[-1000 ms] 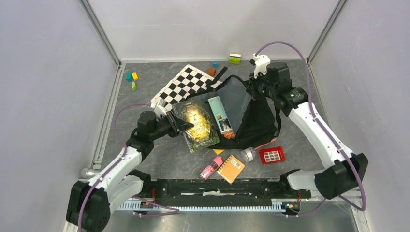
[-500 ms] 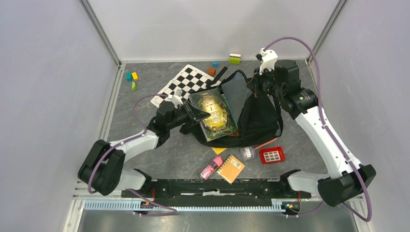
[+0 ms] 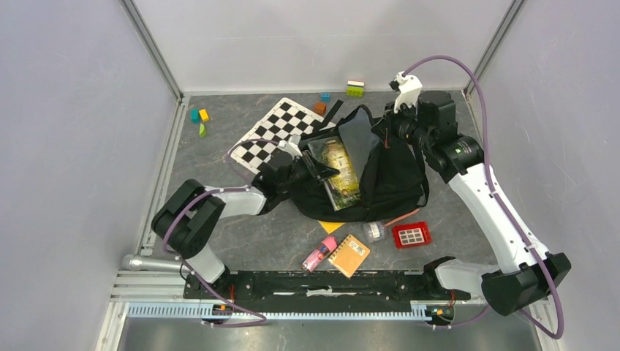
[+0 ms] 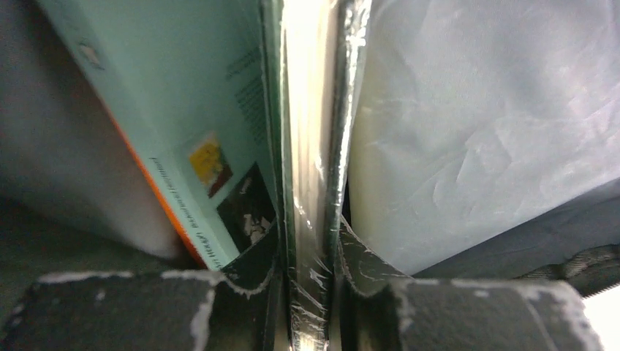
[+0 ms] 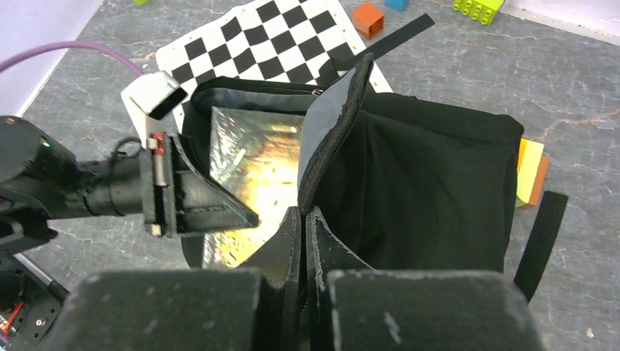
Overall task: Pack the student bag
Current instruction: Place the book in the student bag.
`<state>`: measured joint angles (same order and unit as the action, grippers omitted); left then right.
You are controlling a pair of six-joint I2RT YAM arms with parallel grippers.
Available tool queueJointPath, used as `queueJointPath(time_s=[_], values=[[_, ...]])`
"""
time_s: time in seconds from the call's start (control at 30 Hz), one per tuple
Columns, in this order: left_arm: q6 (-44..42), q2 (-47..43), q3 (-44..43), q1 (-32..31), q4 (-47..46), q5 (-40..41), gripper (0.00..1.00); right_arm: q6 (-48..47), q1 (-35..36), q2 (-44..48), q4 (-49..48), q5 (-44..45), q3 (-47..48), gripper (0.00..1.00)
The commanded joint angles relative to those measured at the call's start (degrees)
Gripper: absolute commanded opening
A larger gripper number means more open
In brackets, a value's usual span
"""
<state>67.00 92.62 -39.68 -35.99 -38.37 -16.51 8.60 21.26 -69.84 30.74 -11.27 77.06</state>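
The student bag (image 3: 398, 183) lies mid-table, black, its mouth facing left. My right gripper (image 3: 382, 134) is shut on the zipper edge of its grey-lined flap (image 5: 333, 124) and holds it up. My left gripper (image 3: 324, 170) is shut on a shrink-wrapped green book (image 3: 340, 175), whose far end sits inside the bag's mouth. In the left wrist view the book's edge (image 4: 311, 183) is pinched between my fingers, with a teal book (image 4: 183, 110) on its left and the grey lining (image 4: 475, 131) on its right. The right wrist view shows the left gripper (image 5: 219, 212) at the book (image 5: 248, 157).
A checkered board (image 3: 274, 131) lies partly under the bag at the back left. In front of the bag are an orange notebook (image 3: 349, 254), a pink object (image 3: 319, 254), a clear round item (image 3: 374, 232) and a red case (image 3: 411, 235). Coloured blocks (image 3: 199, 115) sit near the back.
My left arm has reached right and carried the green book from the bag's left side into its mouth, covering the teal book. The right gripper has raised the flap slightly.
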Motion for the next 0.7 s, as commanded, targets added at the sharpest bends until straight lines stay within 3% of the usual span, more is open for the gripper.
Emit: queueJointPath(time_s=[0.0, 0.1, 0.2, 0.43, 0.67], values=[[-2.1, 3.5, -5.2, -3.8, -6.8, 3.1, 0.02, 2.2, -0.2, 2.0, -7.4, -2.2, 0.1, 0.00], [-3.5, 6.6, -7.8, -5.8, -5.2, 5.4, 0.03, 2.6, 0.2, 1.7, -7.9, -1.9, -0.4, 0.00], [-6.1, 8.7, -11.2, -7.4, -1.5, 7.5, 0.20, 2.4, 1.0, 1.6, -7.9, 0.0, -1.0, 0.00], [-19.1, 3.4, -14.1, -7.8, 18.1, 16.1, 0.99, 1.5, 1.5, 1.5, -8.2, 6.7, -2.3, 0.00], [-28.4, -12.5, -8.0, -7.0, 34.7, 27.2, 1.00, 0.2, 1.5, 0.8, -10.3, 12.1, -0.1, 0.00]])
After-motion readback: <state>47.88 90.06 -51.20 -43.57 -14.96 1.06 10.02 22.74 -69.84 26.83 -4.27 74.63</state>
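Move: My left hand holds the lion book over the open student bag; the slot it goes to lies about 4 cm to the right, 2 cm back and 7 cm below. The green book already inside is almost straight below, 2 cm back and 8 cm down; the bag's raised grey flap stands some 8 cm right and 6 cm ahead, slightly above. From my right hand that slot is about 11 cm left, 5 cm back and well below. With the lion book still pinched, I carry my left hand about 6 cm to the right and a little down, in beside the green book, then spread my fingers wide and let go. Empty, the hand backs off some 5 cm to the left and slightly up, rolling its left side up by about 20 degrees. My right hand keeps its pinch on the flap, holding the bag open. ##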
